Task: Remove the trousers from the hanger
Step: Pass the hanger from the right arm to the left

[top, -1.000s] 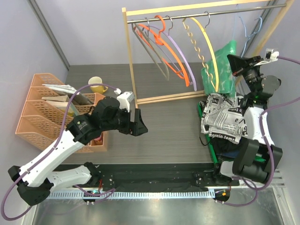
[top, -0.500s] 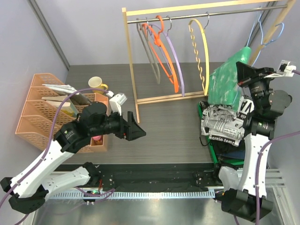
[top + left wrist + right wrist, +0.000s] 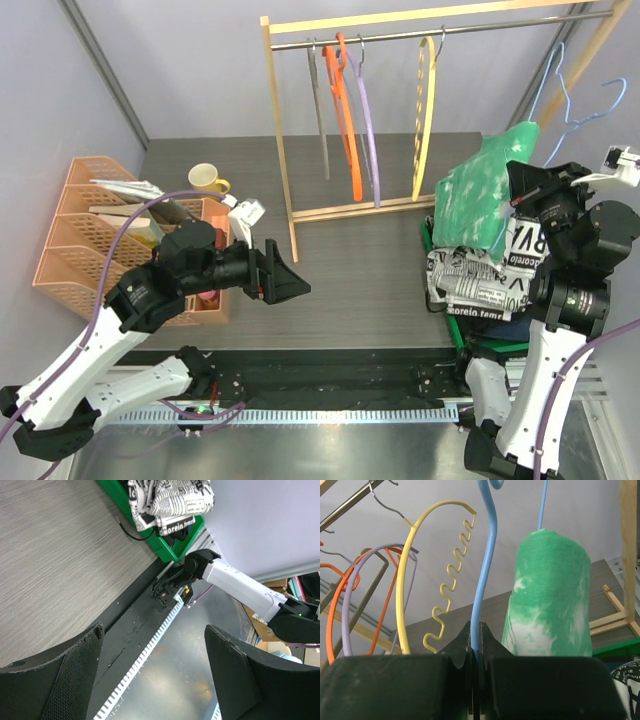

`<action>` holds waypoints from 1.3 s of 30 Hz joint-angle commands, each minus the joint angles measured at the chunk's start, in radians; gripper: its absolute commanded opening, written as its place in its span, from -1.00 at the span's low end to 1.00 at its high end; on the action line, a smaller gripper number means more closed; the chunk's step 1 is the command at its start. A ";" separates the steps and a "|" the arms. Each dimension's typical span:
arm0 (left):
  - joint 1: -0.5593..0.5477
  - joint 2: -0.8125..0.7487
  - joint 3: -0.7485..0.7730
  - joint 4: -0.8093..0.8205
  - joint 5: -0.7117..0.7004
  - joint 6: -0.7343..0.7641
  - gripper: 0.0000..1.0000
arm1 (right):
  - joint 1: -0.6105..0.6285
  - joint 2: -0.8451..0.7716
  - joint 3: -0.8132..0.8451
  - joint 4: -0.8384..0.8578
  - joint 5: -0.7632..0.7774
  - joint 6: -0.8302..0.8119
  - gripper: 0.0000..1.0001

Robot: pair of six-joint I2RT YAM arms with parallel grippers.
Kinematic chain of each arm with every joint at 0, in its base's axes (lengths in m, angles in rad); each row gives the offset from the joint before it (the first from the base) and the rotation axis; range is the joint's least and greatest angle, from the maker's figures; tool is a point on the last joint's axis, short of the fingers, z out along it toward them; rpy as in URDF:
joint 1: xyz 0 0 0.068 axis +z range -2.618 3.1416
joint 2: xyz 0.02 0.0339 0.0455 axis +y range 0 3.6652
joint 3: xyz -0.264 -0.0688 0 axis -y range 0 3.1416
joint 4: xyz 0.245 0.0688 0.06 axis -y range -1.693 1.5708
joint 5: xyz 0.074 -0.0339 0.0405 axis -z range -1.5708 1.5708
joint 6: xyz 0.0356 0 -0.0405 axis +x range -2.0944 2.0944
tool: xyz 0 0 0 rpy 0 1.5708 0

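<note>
My right gripper [image 3: 530, 182] is shut on the light blue hanger [image 3: 560, 95], lifted clear of the wooden rail [image 3: 440, 28]. The green-and-white mottled trousers [image 3: 482, 190] hang draped over that hanger, beside the jaws in the right wrist view [image 3: 550, 595], where the blue wire [image 3: 482, 580] sits pinched in my right gripper [image 3: 475, 632]. The white newspaper-print trousers [image 3: 485, 270] lie on a pile in the green bin [image 3: 445, 300] below, also seen in the left wrist view [image 3: 170, 500]. My left gripper [image 3: 285, 280] is open and empty over the table middle [image 3: 150, 675].
Grey, orange, purple and yellow hangers [image 3: 350, 110] hang bare on the rack. Its wooden post [image 3: 280, 140] stands just beyond my left gripper. An orange file organiser [image 3: 85, 240] and a yellow-and-white mug [image 3: 205, 178] sit at the left.
My right gripper has lifted the blue hanger with the green trousers up and right, off the rail. The bare hangers have swung back to hang straight. My left arm drew back slightly.
</note>
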 commanded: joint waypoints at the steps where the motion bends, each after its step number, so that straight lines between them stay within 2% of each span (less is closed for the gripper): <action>1: 0.005 -0.018 0.004 0.056 0.030 -0.007 0.63 | -0.003 -0.042 0.118 -0.103 0.024 0.018 -0.97; 8: 0.005 -0.024 -0.005 0.064 0.028 -0.010 0.63 | -0.003 -0.084 0.155 -0.085 0.131 0.043 -0.98; 14: 0.005 -0.038 -0.011 0.059 0.025 -0.012 0.63 | -0.004 -0.022 0.259 -0.117 0.145 0.074 -0.98; 19: 0.005 -0.046 -0.017 0.056 0.017 -0.004 0.63 | -0.004 0.047 0.381 -0.184 0.127 0.037 -0.98; 28: 0.005 -0.015 0.007 0.062 0.039 0.017 0.64 | -0.003 0.184 0.676 -0.331 -0.039 0.063 -0.98; 30: 0.005 -0.004 0.010 0.067 0.048 0.020 0.65 | -0.003 0.201 0.721 -0.339 -0.100 0.110 -0.98; 39: 0.005 0.000 0.015 0.078 0.063 0.020 0.66 | -0.003 0.202 0.764 -0.359 -0.306 0.313 -0.97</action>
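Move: The right hand holds the blue hanger. The left gripper, where it is to go, lies about 38 cm to its left, 14 cm back and 13 cm lower. The green trousers hang straight ahead some 5 cm and 10 cm down; the yellow hanger is roughly 13 cm ahead and 15 cm left, about level. The printed trousers lie 38 cm below, 4 cm back. From the left hand, the blue hanger is about 39 cm right, 16 cm ahead and 15 cm up. Still pinching the blue hanger, the right hand draws back about 4 cm, then lifts it and the green trousers steeply, some 12 cm in all. Late in the climb it swings about 5 cm left, still easing back, and turns some 15 degrees counter-clockwise. ##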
